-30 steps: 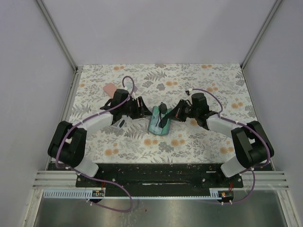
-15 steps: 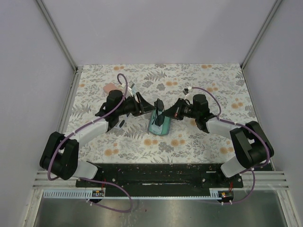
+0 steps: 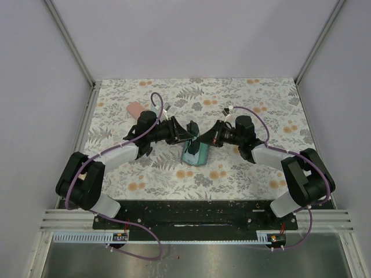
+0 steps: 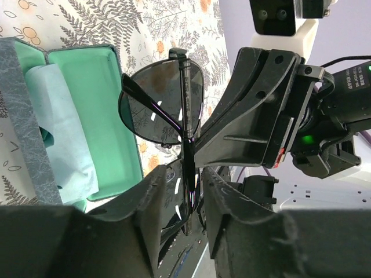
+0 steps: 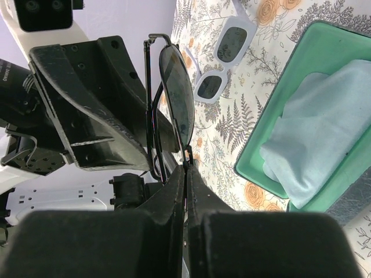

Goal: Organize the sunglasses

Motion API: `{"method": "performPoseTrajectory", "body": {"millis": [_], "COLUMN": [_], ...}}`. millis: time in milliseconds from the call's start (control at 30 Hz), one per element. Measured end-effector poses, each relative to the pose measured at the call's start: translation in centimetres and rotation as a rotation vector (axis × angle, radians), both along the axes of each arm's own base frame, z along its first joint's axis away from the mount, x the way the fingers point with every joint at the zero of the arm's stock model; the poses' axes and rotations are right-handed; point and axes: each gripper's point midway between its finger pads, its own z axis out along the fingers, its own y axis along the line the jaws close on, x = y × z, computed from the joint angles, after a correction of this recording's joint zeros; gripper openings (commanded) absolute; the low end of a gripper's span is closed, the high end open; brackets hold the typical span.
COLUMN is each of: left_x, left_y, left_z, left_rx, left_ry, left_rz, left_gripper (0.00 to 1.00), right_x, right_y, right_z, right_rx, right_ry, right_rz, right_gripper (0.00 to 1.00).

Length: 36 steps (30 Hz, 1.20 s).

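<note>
The thin black-framed sunglasses (image 3: 194, 130) hang upright just above the open grey-blue case (image 3: 195, 156). My right gripper (image 5: 185, 168) is shut on their frame near the bridge (image 5: 177, 95). My left gripper (image 4: 182, 179) faces it from the other side, with its fingers (image 4: 153, 197) straddling the lower lens and folded arm of the black pair (image 4: 162, 104). A narrow gap still shows on both sides. The case's green lining (image 4: 116, 116) holds a light blue cloth (image 4: 58, 133). The whitish-framed sunglasses (image 5: 226, 52) lie flat on the table beyond the case.
A pink case (image 3: 135, 108) lies at the back left, behind the left arm. The floral table cover (image 3: 261, 98) runs out to metal rails and walls on both sides. The two wrists crowd the centre above the case.
The left arm has reached right until its fingers enclose the black sunglasses, and its jaws have narrowed. The right gripper has kept its hold and raised the pair slightly over the case.
</note>
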Motion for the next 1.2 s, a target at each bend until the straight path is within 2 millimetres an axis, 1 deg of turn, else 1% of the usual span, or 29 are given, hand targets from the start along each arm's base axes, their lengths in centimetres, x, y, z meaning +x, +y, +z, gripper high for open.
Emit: {"method": "performPoseTrajectory", "body": {"millis": [133,200,267,300,333,367,400,467,533,600,633,700,800,867,933,1000,1133,1200], "left_x": [0.1,0.1,0.2,0.2,0.2,0.3,0.2,0.4,0.5,0.8,0.8,1.1,1.4,1.7,1.9,1.9,1.7,1.5], "left_y": [-0.5,-0.6,-0.8,-0.8,-0.9,-0.9,-1.0,-1.1,-1.1,-1.0,-1.1,-1.0,-1.2,-1.7,-2.3,-2.8,-3.2,-2.9], "left_z": [-0.2,-0.2,0.0,0.1,0.1,0.2,0.2,0.2,0.1,-0.2,-0.4,-1.0,-2.2,-3.1,-4.1,-5.3,-7.9,-9.2], "left_rx": [-0.011,-0.018,-0.023,-0.026,-0.027,-0.028,-0.03,-0.028,-0.019,0.011,0.021,0.072,0.152,0.212,0.255,0.3,0.39,0.429], "left_ry": [0.012,0.016,0.012,0.011,0.013,0.013,0.014,0.013,0.009,0.008,0.005,0.002,0.004,0.006,0.005,0.016,0.042,0.062], "left_rz": [-0.012,-0.016,-0.018,-0.02,-0.021,-0.024,-0.027,-0.028,-0.031,-0.034,-0.036,-0.031,-0.032,-0.041,-0.052,-0.066,-0.086,-0.092], "left_gripper": [0.23,0.16,0.06,0.01,0.0,0.0,0.0,0.0,0.0,0.0,0.0,0.0,0.0,0.0,0.0,0.0,0.0,0.0], "right_x": [0.0,0.0,-0.1,-0.1,-0.1,-0.1,0.0,0.0,-0.2,-0.1,0.0,0.3,0.4,0.7,0.9,1.0,0.0,-0.7], "right_y": [0.1,0.1,0.1,0.1,0.1,0.1,0.1,0.1,-0.1,-0.8,-1.0,-2.0,-3.5,-4.7,-5.6,-6.5,-7.7,-8.2], "right_z": [0.3,0.3,0.3,0.3,0.3,0.3,0.3,0.2,-0.1,-0.6,-0.7,-0.6,0.0,0.4,0.2,-0.8,-3.7,-5.2], "right_rx": [0.01,0.011,0.011,0.012,0.013,0.013,0.014,0.005,-0.015,-0.07,-0.09,-0.135,-0.181,-0.209,-0.241,-0.282,-0.351,-0.383], "right_ry": [-0.01,-0.01,-0.009,-0.008,-0.011,-0.011,-0.01,-0.011,-0.005,0.019,0.024,0.031,0.019,0.005,0.003,0.023,0.101,0.141], "right_rz": [0.005,0.006,0.006,0.006,0.006,0.005,0.003,0.001,-0.006,-0.046,-0.062,-0.11,-0.177,-0.224,-0.259,-0.29,-0.313,-0.318], "right_gripper": [0.0,0.0,0.0,0.11,0.28,0.37,0.43,0.49,0.49,0.51,0.54,0.56,0.56,0.55,0.55,0.55,0.54,0.54]}}
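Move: Close under the left hand, the open green case's middle lies about 3 cm ahead, 3 cm to its right and 14 cm down, the light-blue cloth inside it. The black sunglasses, held by the right fingers, hang between the hands, about 1 cm right of the left hand point. The white sunglasses lie some 16 cm left, 7 cm ahead and 16 cm lower. For the right hand, the black sunglasses are 2 cm left at its tips; the case's middle is 3 cm ahead, 13 cm down. Closing on the black sunglasses while nearly still, the left fingers take them over; the right fingers then open, let go and withdraw some 8 cm right, first roughly level, then sinking 5 cm as the hand turns clockwise. Next the left hand lowers the glasses about 9 cm towards the case, easing 3 cm right and tipping its fingers down some 25 degrees. ##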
